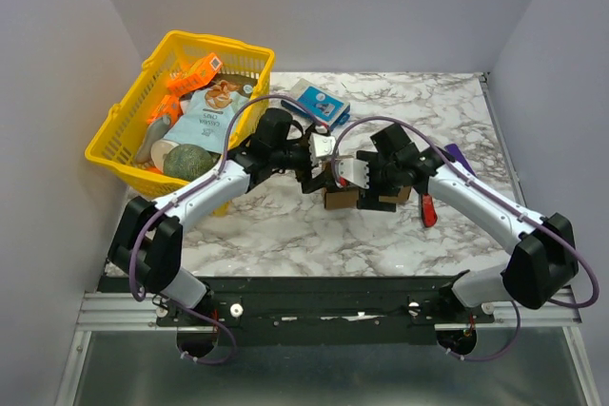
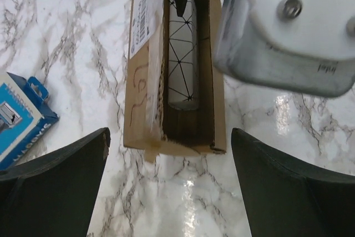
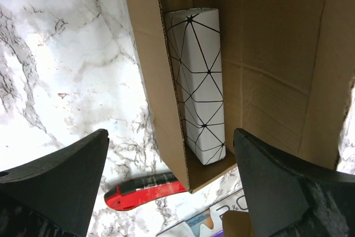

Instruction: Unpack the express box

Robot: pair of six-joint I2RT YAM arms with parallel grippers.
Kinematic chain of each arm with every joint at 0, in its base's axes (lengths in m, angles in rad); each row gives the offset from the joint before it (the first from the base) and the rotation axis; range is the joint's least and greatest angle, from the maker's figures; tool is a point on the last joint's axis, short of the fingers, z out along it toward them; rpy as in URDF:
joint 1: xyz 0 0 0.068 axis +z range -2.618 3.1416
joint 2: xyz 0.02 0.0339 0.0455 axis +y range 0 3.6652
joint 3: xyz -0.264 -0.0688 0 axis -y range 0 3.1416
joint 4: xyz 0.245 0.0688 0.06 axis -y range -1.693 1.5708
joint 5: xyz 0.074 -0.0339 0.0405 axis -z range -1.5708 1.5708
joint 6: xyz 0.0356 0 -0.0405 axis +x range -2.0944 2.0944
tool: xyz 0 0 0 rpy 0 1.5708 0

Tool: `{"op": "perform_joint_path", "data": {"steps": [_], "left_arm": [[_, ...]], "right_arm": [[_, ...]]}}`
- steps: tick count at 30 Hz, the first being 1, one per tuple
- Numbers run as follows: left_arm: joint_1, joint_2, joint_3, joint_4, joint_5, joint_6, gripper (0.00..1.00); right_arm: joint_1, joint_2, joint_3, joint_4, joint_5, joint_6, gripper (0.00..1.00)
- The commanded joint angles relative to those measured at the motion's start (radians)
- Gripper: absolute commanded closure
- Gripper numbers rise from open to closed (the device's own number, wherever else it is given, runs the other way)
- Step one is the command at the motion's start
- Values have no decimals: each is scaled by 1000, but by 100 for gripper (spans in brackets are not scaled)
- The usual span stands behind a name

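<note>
The express box (image 1: 341, 199) lies at the middle of the table, a brown carton with its top open. Down in it sits a white packet with black triangle lines (image 2: 182, 54) (image 3: 199, 81). The box's white label shows on its back wall (image 2: 143, 20). My left gripper (image 1: 316, 176) hangs over the box's near end (image 2: 138, 115), open, nothing between its fingers (image 2: 169, 184). My right gripper (image 1: 369, 195) is over the other end of the box (image 3: 150, 54), also open and empty (image 3: 169, 178), with its fingers on either side of the box wall.
A yellow basket (image 1: 119, 106) full of groceries stands at the back left. A small blue-and-white box (image 1: 320, 102) (image 2: 16, 123) lies behind the arms. A red and black utility knife (image 1: 427, 208) (image 3: 144, 190) and a flat purple bar (image 1: 455, 154) lie right of the carton.
</note>
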Motion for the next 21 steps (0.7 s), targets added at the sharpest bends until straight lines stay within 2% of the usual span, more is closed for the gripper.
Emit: {"op": "perform_joint_path", "data": {"steps": [1, 6, 12, 15, 18, 21], "left_arm": [[-54, -6, 0, 206, -187, -60, 1], [-65, 57, 49, 192, -235, -73, 1], [-65, 138, 141, 102, -175, -56, 5], [-63, 163, 167, 70, -99, -48, 14], [-63, 188, 213, -7, 41, -15, 30], [-65, 235, 280, -108, 130, -24, 55]], "right_arm": [[0, -26, -17, 21, -35, 48, 0], [0, -49, -34, 23, -56, 59, 0], [0, -87, -59, 18, -64, 90, 0], [0, -118, -76, 9, -75, 96, 0], [0, -143, -99, -2, -75, 100, 1], [1, -170, -120, 3, -78, 106, 1]]}}
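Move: The near, left-hand end of the express box's standing labelled flap is about 6 cm right of the left hand, 4 cm ahead and 4 cm below. The patterned packet in the box lies some 11 cm right of that hand, 1 cm ahead and 13 cm down, and the blue box about 19 cm straight ahead, 15 cm down. From the right hand the flap end is about 10 cm left, 7 cm ahead and 2 cm lower; the red cutter lies level with it, 9 cm right and 10 cm down. The left hand slips right by about 5 cm and forward by about 4.5 cm, rising a little on the way and then sinking back, so that its sideways-pointing fingers come round the near end of the labelled flap, one outside and one on the box's open side; over the last stretch it eases back about 1 cm while the fingers close from wide open to a bit over half. Meanwhile the right hand, fingers staying wide open, draws back about 2.5 cm towards its base, clearing the box opening. ##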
